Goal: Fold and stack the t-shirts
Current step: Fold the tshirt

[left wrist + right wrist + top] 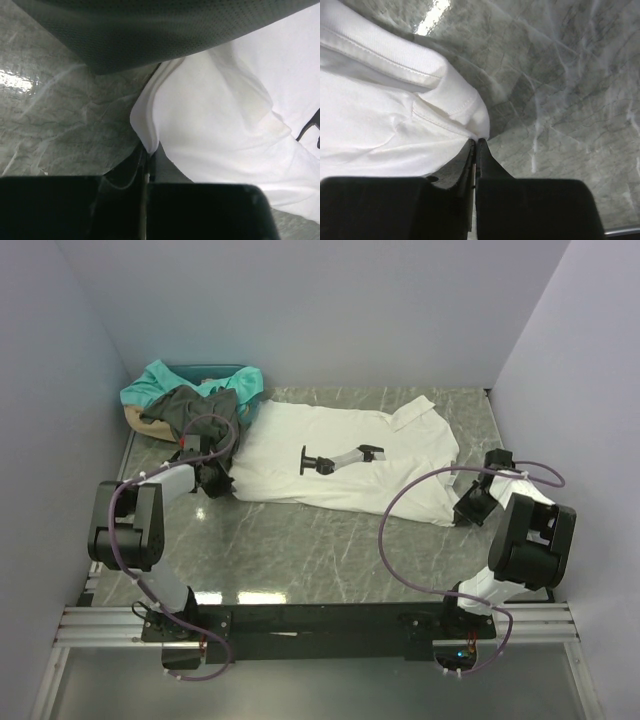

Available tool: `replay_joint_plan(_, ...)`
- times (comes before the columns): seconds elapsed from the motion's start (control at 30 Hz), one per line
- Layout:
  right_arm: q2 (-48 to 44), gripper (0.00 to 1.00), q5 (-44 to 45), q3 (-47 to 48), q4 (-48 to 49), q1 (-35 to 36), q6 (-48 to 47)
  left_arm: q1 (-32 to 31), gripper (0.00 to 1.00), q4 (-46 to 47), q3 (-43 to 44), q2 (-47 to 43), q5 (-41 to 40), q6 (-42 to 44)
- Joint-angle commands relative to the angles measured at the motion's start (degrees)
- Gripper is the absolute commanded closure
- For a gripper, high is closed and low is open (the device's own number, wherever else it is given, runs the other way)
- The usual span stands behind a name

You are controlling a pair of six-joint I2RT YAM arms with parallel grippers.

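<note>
The large white t-shirt [340,455] lies spread across the table, its black-and-grey chest print [340,459] facing up. My left gripper [213,480] is shut on the shirt's left edge [150,125], pinching a fold of white cloth between its fingertips. My right gripper [468,508] is shut on the shirt's right corner [455,107], at a hemmed edge. The dark grey t-shirt [195,407] and the teal t-shirt [165,380] lie crumpled at the back left. The dark grey cloth also shows at the top of the left wrist view [165,30].
A tan basket [135,418] holds the crumpled shirts at the back left corner. Grey walls close the table on the left, back and right. Purple cables loop from both arms over the marbled tabletop [300,550].
</note>
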Motion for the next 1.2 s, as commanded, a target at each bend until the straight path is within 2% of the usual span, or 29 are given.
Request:
replay_joint_plan(0.0,1.1,1.0,3.22,2.95,-0.26,-0.6,-1.3,0.08,0.99,-2.96,1.36,-0.4,-4.04,2.83)
replay_joint_plan(0.47,-2.15,1.0,12.53,4.63,-2.73,-0.68,-0.86,0.08,0.99,-7.35,-1.19,-7.43,-5.71,3.01)
replay_joint_plan(0.83,-8.29,1.0,17.81,1.81,-3.7,-0.6,0.8,-0.18,0.98,-12.71,-7.07,-16.56,-3.61,-3.05)
replay_joint_plan(0.87,-8.65,1.0,18.16,1.72,-3.78,-0.6,0.98,-0.27,0.95,-13.15,-7.42,-17.44,-3.43,-3.4)
replay_joint_plan(0.9,-9.09,1.0,18.34,1.72,-4.05,-0.6,1.24,-0.27,0.84,-14.11,-7.86,-18.06,-3.17,-3.75)
replay_joint_plan(0.93,-9.7,1.0,18.34,1.81,-4.22,-0.6,1.24,-0.27,0.77,-14.73,-7.87,-19.46,-3.08,-3.93)
replay_joint_plan(0.97,-9.97,0.93,18.34,2.16,-4.31,-0.6,1.24,-0.27,0.69,-15.35,-7.78,-20.0,-3.16,-3.93)
replay_joint_plan(1.0,-10.32,0.85,18.43,2.42,-4.66,-0.51,1.33,-0.36,0.57,-17.09,-7.26,-21.39,-3.69,-3.85)
replay_joint_plan(1.03,-11.2,0.75,18.6,2.77,-4.92,-0.51,1.42,-0.36,0.53,-17.98,-6.73,-22.02,-4.04,-3.85)
replay_joint_plan(1.07,-11.64,0.6,18.86,3.91,-5.54,-0.16,1.51,-0.36,0.42,-18.77,-5.68,-22.72,-4.57,-3.58)
replay_joint_plan(1.17,-13.22,0.47,20.44,6.89,-6.42,0.81,1.6,-0.36,0.28,-22.29,-3.48,-24.83,-5.63,-2.88)
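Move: My left hand already pinches the t-shirt's near left corner; the bare table it is being taken to lies about 7 cm back. The t-shirt's print is some 27 cm to the right and 7 cm ahead, the grey cloth about 16 cm ahead and 6 cm left, raised some 5 cm. My right hand already pinches the near right corner, with bare table about 4 cm to its right and 1 cm back; from it the print lies roughly 16 cm ahead and 27 cm left. I keep both corners pinched and pull the t-shirt's near edge straight: my left hand eases back while rising about 2 cm, then sweeps faster towards my base, about 8 cm in all. My right hand draws its corner some 5 cm right, away from the print, rising and rolling about 15 degrees. Near the end both hands open, let go of the cloth and keep climbing. ##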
